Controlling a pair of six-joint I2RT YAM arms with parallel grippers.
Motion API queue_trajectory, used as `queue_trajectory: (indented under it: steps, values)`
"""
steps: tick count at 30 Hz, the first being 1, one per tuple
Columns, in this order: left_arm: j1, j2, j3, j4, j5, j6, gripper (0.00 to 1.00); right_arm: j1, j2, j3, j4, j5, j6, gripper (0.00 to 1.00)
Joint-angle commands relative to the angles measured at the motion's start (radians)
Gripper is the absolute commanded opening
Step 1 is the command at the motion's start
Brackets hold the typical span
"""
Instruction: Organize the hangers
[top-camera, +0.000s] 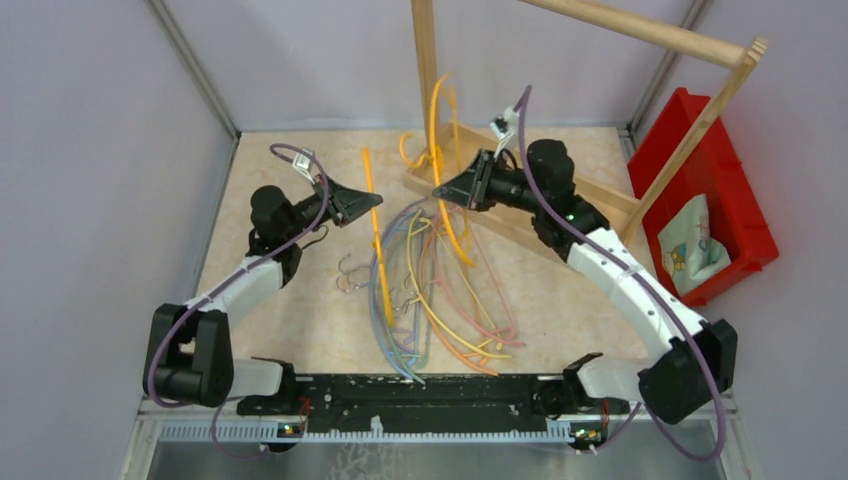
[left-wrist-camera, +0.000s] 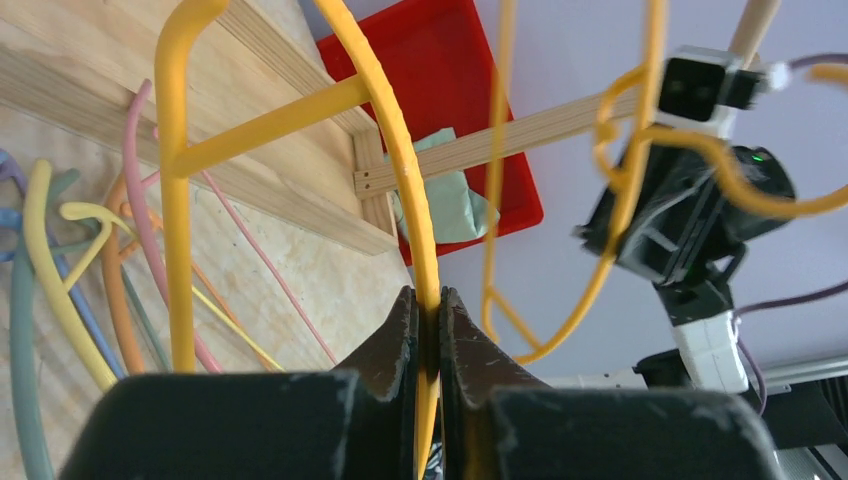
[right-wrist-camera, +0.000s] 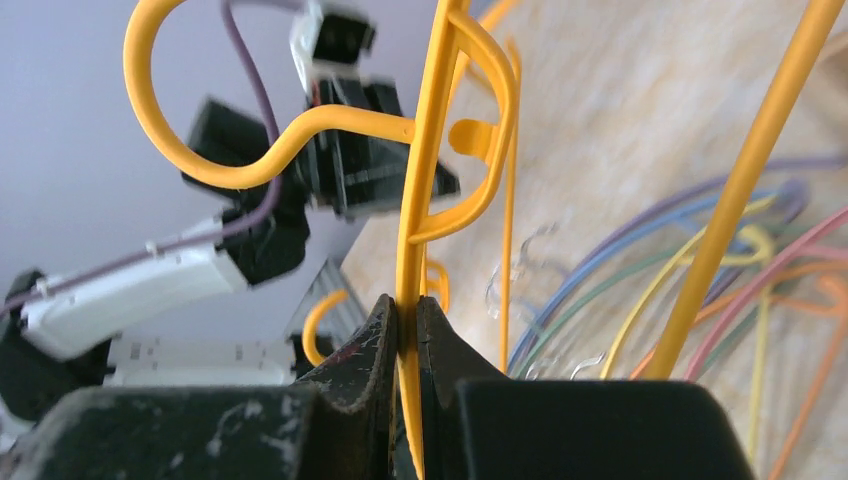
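My left gripper (top-camera: 368, 205) (left-wrist-camera: 428, 300) is shut on the thin arm of a yellow hanger (top-camera: 380, 260) (left-wrist-camera: 392, 135), held off the table left of centre. Near the wooden rack's post my right gripper (top-camera: 440, 190) (right-wrist-camera: 408, 305) is shut on a second yellow hanger (top-camera: 436, 110) (right-wrist-camera: 425, 150), which stands upright with its hook curling out to the left. Between the arms, a tangled pile of hangers (top-camera: 440, 300) (right-wrist-camera: 700, 250) in yellow, orange, pink, green, blue and purple lies flat on the table. The two held hangers hang close together.
The wooden rack has a post (top-camera: 425, 60), a slanted top bar (top-camera: 640, 30) and a base board (top-camera: 520, 215) at the back right. A red bin (top-camera: 690, 150) (left-wrist-camera: 440, 80) holding a cloth sits beyond it. Grey walls close the table's sides.
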Motion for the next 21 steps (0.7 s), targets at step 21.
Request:
queue_trajectory:
  steps: [21]
  values:
    - [0.011, 0.011, 0.065, -0.152, 0.021, 0.103, 0.0, -0.31, 0.129, 0.306, 0.494, 0.206, 0.2, 0.0]
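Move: The rack's rod, middle of its length, is about 21 cm ahead of the right hand, some 24 cm to its right and roughly 22 cm above. The wooden tray sits below the rod, 21 cm ahead, 25 cm right and 30 cm down. The pile of hangers lies about 6 cm back, 4 cm right and 31 cm down. The left gripper has the rod 16 cm ahead, 36 cm right and 27 cm up. Carry the held orange hanger with the right gripper towards the rack's rod: climb about 12 cm while swinging forward and right, then continue forward-right nearly level, some 14 cm forward and 11 cm right in all. Turn the hand about 30 degrees clockwise on the way, fingers kept shut on the hanger. Let the left gripper keep its own hanger nearly where it is, sinking slightly. ##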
